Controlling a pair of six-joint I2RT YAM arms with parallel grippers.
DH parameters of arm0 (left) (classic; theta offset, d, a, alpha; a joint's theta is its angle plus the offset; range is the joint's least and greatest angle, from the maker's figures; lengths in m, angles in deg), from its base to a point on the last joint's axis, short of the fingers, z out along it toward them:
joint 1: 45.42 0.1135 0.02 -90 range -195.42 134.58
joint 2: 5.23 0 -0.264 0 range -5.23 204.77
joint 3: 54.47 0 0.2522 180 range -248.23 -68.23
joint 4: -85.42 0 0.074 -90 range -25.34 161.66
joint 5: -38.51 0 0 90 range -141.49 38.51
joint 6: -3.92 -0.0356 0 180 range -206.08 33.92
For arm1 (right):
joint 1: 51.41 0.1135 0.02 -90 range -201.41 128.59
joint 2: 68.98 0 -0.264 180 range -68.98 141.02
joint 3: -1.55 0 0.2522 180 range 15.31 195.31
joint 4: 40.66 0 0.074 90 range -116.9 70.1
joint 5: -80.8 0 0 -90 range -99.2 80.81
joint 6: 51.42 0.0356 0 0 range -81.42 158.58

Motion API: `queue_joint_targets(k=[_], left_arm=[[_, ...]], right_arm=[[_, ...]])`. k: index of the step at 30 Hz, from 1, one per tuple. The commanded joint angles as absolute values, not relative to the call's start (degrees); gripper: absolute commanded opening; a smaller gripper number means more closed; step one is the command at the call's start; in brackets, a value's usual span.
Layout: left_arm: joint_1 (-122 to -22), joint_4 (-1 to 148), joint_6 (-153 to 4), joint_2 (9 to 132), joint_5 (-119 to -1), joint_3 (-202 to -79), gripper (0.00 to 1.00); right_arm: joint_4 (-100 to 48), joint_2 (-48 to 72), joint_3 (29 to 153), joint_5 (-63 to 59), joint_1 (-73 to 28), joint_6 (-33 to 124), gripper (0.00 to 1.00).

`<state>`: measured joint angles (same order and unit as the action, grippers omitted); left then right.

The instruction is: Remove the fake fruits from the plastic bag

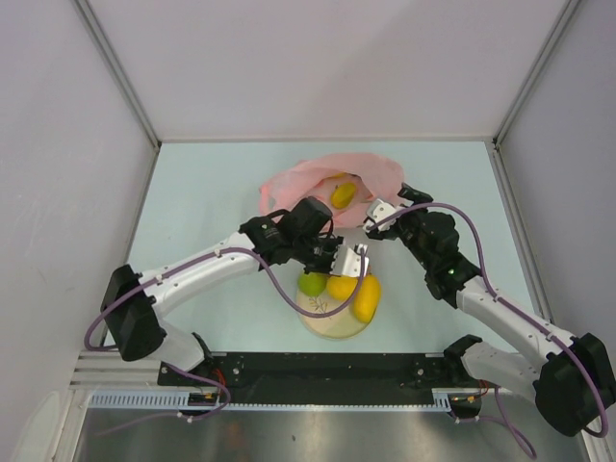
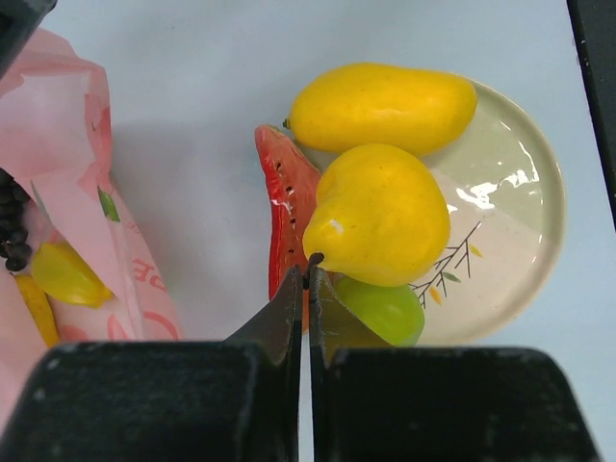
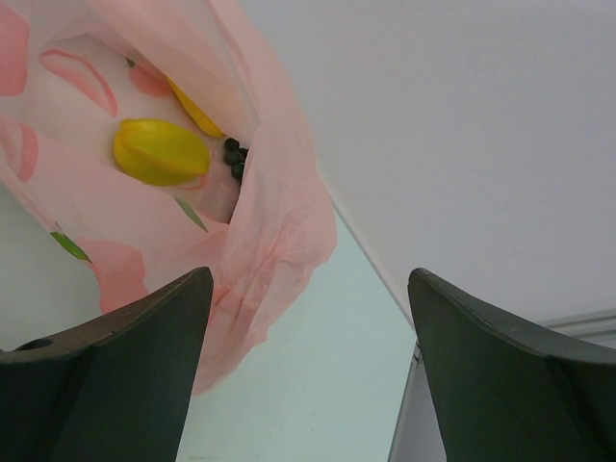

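Note:
The pink plastic bag (image 1: 322, 178) lies open at the back of the table, with a yellow fruit (image 1: 342, 194) showing inside. In the right wrist view the bag (image 3: 274, 221) holds a yellow fruit (image 3: 161, 151), a banana-like piece (image 3: 197, 111) and dark grapes (image 3: 234, 159). My right gripper (image 3: 310, 279) is open just right of the bag's mouth, with nothing between its fingers. A yellow mango (image 2: 385, 104), a yellow pear-shaped fruit (image 2: 380, 217), a green pear (image 2: 385, 310) and a watermelon slice (image 2: 287, 207) rest on the plate. My left gripper (image 2: 308, 274) is shut, its tips well above the yellow fruit.
The cream plate (image 2: 520, 192) with a sprig drawing sits near the front centre of the table (image 1: 192, 212), its rim (image 1: 332, 332) well away from the arm bases. White walls enclose the table on three sides. Both arms meet over the middle.

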<state>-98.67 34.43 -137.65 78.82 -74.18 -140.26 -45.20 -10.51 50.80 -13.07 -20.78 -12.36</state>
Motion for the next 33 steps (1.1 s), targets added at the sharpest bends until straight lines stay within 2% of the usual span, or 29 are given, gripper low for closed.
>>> queue_joint_targets(k=[1, 22, 26, 29, 30, 32, 33], left_arm=[[-99.9, 37.9, -139.0, 80.0, -73.8, -139.1, 0.00], [-101.1, 44.1, -137.4, 84.4, -68.4, -135.6, 0.00], [-101.1, 44.1, -137.7, 84.6, -67.1, -135.1, 0.05], [-101.1, 42.7, -137.6, 84.3, -66.4, -135.4, 0.15], [-101.1, 42.4, -137.4, 84.2, -66.1, -135.6, 0.28], [-101.1, 41.9, -137.3, 83.7, -65.4, -135.6, 0.41], [-101.1, 41.8, -137.3, 83.5, -65.1, -135.5, 0.50]], right_arm=[[-46.6, -11.3, 51.6, -11.8, -21.0, -11.0, 0.87], [-47.1, -11.6, 48.7, -9.9, -20.9, -11.2, 0.87], [-46.9, -11.2, 48.7, -9.7, -20.9, -11.3, 0.87], [-47.1, -11.0, 48.7, -9.7, -20.9, -11.2, 0.87], [-47.1, -11.1, 48.7, -9.7, -20.8, -11.2, 0.87], [-47.1, -10.9, 48.7, -9.7, -20.8, -11.5, 0.87], [-47.0, -10.9, 48.6, -9.7, -20.9, -11.5, 0.87]])
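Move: My left hand holds the yellow pear by its stem end; its resting spot on the plate lies about 3 cm back, 3 cm right and 10 cm below that hand. The watermelon slice lies 1 cm ahead and 3 cm to the right, the mango 6 cm back and 10 cm right, the green pear 4 cm back and 5 cm left, all some 10 cm down. From my idle right hand, the spot is about 18 cm back, 12 cm left and 17 cm lower. With the yellow pear still pinched at its stem end, I sink my left hand about 5 cm into the gap between watermelon slice, mango and green pear, easing 1 or 2 cm forward as I near the plate. Then I part the fingers to more than a third open, letting go of the stem end. ##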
